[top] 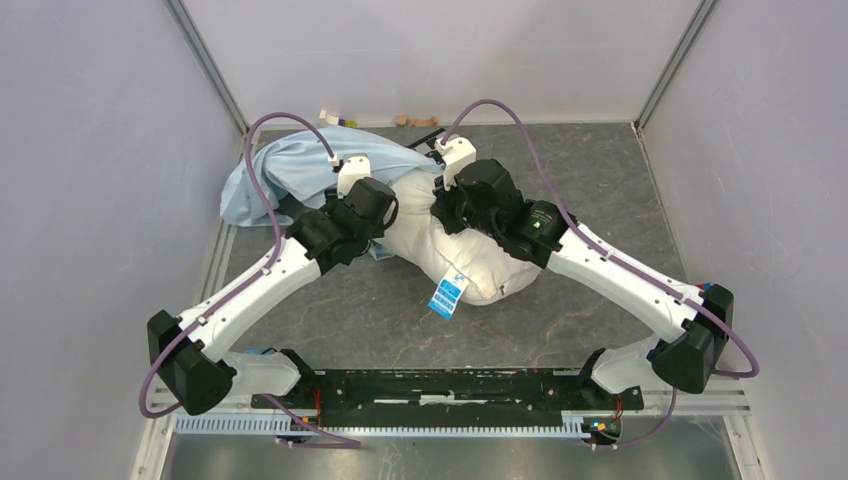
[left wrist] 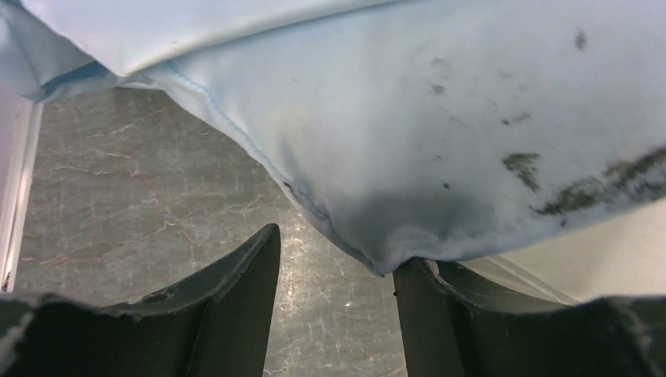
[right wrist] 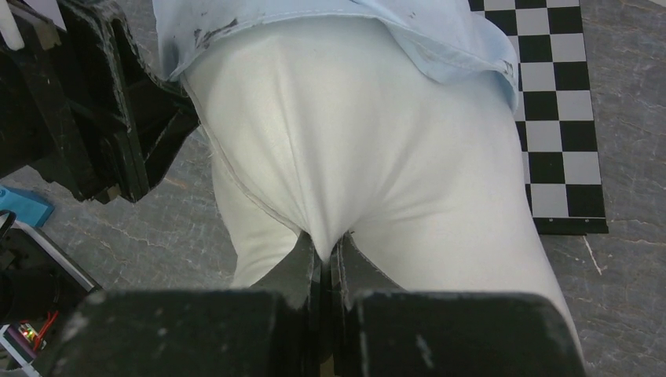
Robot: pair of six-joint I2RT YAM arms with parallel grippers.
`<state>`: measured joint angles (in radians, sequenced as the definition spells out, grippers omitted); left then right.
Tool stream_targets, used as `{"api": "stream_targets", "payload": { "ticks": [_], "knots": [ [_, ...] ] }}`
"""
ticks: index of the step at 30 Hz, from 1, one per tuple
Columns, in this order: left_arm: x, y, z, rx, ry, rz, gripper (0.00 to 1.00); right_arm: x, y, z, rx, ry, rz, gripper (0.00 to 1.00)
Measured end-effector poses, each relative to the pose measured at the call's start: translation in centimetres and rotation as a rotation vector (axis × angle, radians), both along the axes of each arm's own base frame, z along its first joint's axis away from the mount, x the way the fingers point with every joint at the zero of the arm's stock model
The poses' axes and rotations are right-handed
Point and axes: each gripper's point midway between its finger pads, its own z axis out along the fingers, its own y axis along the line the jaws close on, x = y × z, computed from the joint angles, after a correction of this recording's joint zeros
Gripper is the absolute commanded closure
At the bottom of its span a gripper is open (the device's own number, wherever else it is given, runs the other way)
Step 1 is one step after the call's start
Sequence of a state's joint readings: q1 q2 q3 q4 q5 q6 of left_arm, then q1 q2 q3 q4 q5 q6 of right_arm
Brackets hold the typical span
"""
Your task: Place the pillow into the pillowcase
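The cream-white pillow (top: 470,262) lies mid-table, its blue tag (top: 448,295) pointing toward the near edge. Its far end sits under the mouth of the light-blue pillowcase (top: 290,165), which is bunched at the back left. My right gripper (right wrist: 328,253) is shut on a pinch of the pillow (right wrist: 377,141), just below the pillowcase (right wrist: 330,23) hem. My left gripper (left wrist: 338,263) is open beside the pillow's left flank with bare table between its fingers. The stained pillowcase (left wrist: 408,118) edge rests on the tip of its right finger (left wrist: 440,306).
A black-and-white checkerboard panel (right wrist: 558,118) lies on the table behind the pillow. Small items (top: 330,118) sit along the back wall. Grey walls enclose the table on three sides. The left gripper's black body (right wrist: 118,118) is close beside the pillow.
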<state>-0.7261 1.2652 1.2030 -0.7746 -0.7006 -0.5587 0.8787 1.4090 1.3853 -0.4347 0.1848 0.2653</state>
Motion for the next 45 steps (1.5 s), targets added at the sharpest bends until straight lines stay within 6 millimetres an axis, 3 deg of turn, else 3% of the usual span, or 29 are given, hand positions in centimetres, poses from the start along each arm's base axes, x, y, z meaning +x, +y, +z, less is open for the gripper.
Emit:
{"api": "stream_targets", "payload": {
  "ticks": [8, 13, 15, 18, 20, 22, 24, 26, 28, 32, 34, 37, 40, 43, 45],
  "knots": [
    [1.6, 3.3, 0.5, 0.023, -0.022, 0.095, 0.63, 0.1, 0.0, 0.1, 0.005, -0.004, -0.002, 1.00],
    [1.9, 4.5, 0.8, 0.080, -0.030, 0.105, 0.97, 0.1, -0.1, 0.0, 0.000, 0.000, -0.004, 1.00],
    [1.9, 4.4, 1.2, 0.094, -0.027, 0.086, 0.98, 0.1, -0.1, -0.1, -0.001, 0.002, -0.002, 1.00],
    [1.6, 2.2, 3.5, 0.079, -0.051, -0.002, 0.97, -0.1, 0.1, -0.1, 0.006, 0.009, 0.009, 1.00],
    [0.6, -1.9, 7.0, 0.022, -0.107, -0.132, 0.97, 0.0, 0.5, -0.1, 0.012, 0.018, 0.019, 1.00],
    [-2.0, -7.4, 11.9, -0.070, -0.174, -0.309, 0.97, 0.6, 1.2, 0.5, 0.017, 0.015, 0.020, 1.00],
    [-4.5, -11.2, 16.2, -0.162, -0.234, -0.432, 0.98, 1.7, 1.7, 1.4, 0.030, 0.001, 0.008, 1.00],
    [-5.5, -12.0, 18.1, -0.185, -0.255, -0.463, 0.98, 2.3, 1.9, 2.7, 0.056, -0.017, 0.002, 1.00],
    [-5.0, -11.5, 18.8, -0.179, -0.258, -0.437, 0.98, 2.5, 2.0, 3.7, 0.098, -0.020, 0.016, 1.00],
    [-2.7, -10.5, 17.7, -0.175, -0.209, -0.373, 0.98, 2.5, 2.4, 3.0, 0.132, 0.013, 0.043, 1.00],
    [-1.5, -10.2, 16.5, -0.180, -0.169, -0.346, 0.98, 2.5, 2.3, 1.5, 0.127, 0.031, 0.041, 0.88],
    [0.3, -10.3, 14.3, -0.175, -0.098, -0.327, 0.98, 2.7, 1.3, -1.1, 0.083, 0.053, 0.019, 0.39],
    [1.6, -10.9, 12.6, -0.188, -0.051, -0.320, 0.98, 3.3, 0.5, -0.7, 0.072, 0.013, -0.005, 0.04],
    [2.5, -11.1, 11.8, -0.207, -0.031, -0.312, 0.98, 3.5, -0.7, 1.3, 0.047, -0.062, -0.020, 0.02],
    [3.0, -11.0, 11.6, -0.223, -0.024, -0.306, 0.98, 3.6, -1.3, 4.1, 0.034, -0.126, -0.018, 0.02]
  ]
}}
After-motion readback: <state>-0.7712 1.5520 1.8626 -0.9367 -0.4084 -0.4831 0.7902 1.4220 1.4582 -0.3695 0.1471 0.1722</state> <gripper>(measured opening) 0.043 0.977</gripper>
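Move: The left hand is open beside the pillowcase's loose near hem, which lies about 2 cm ahead and 3 cm left, nearly level. From that hand the pillow's middle lies some 18 cm right, 2 cm back and 11 cm below. The right hand already pinches the pillow; from it the pillowcase mouth is roughly 7 cm ahead, 6 cm left and 4 cm below, and the chessboard 14 cm ahead, 4 cm right, far below. The left hand slides about 4 cm left, shuts on the pillowcase hem, and hauls it right and up, some 16 cm across towards the right hand, then works forward and down over the pillow, keeping its pinch. The right hand keeps the pillow pinched, lifts and dips a few centimetres, then opens wide, lets go and rises about 5 cm. ##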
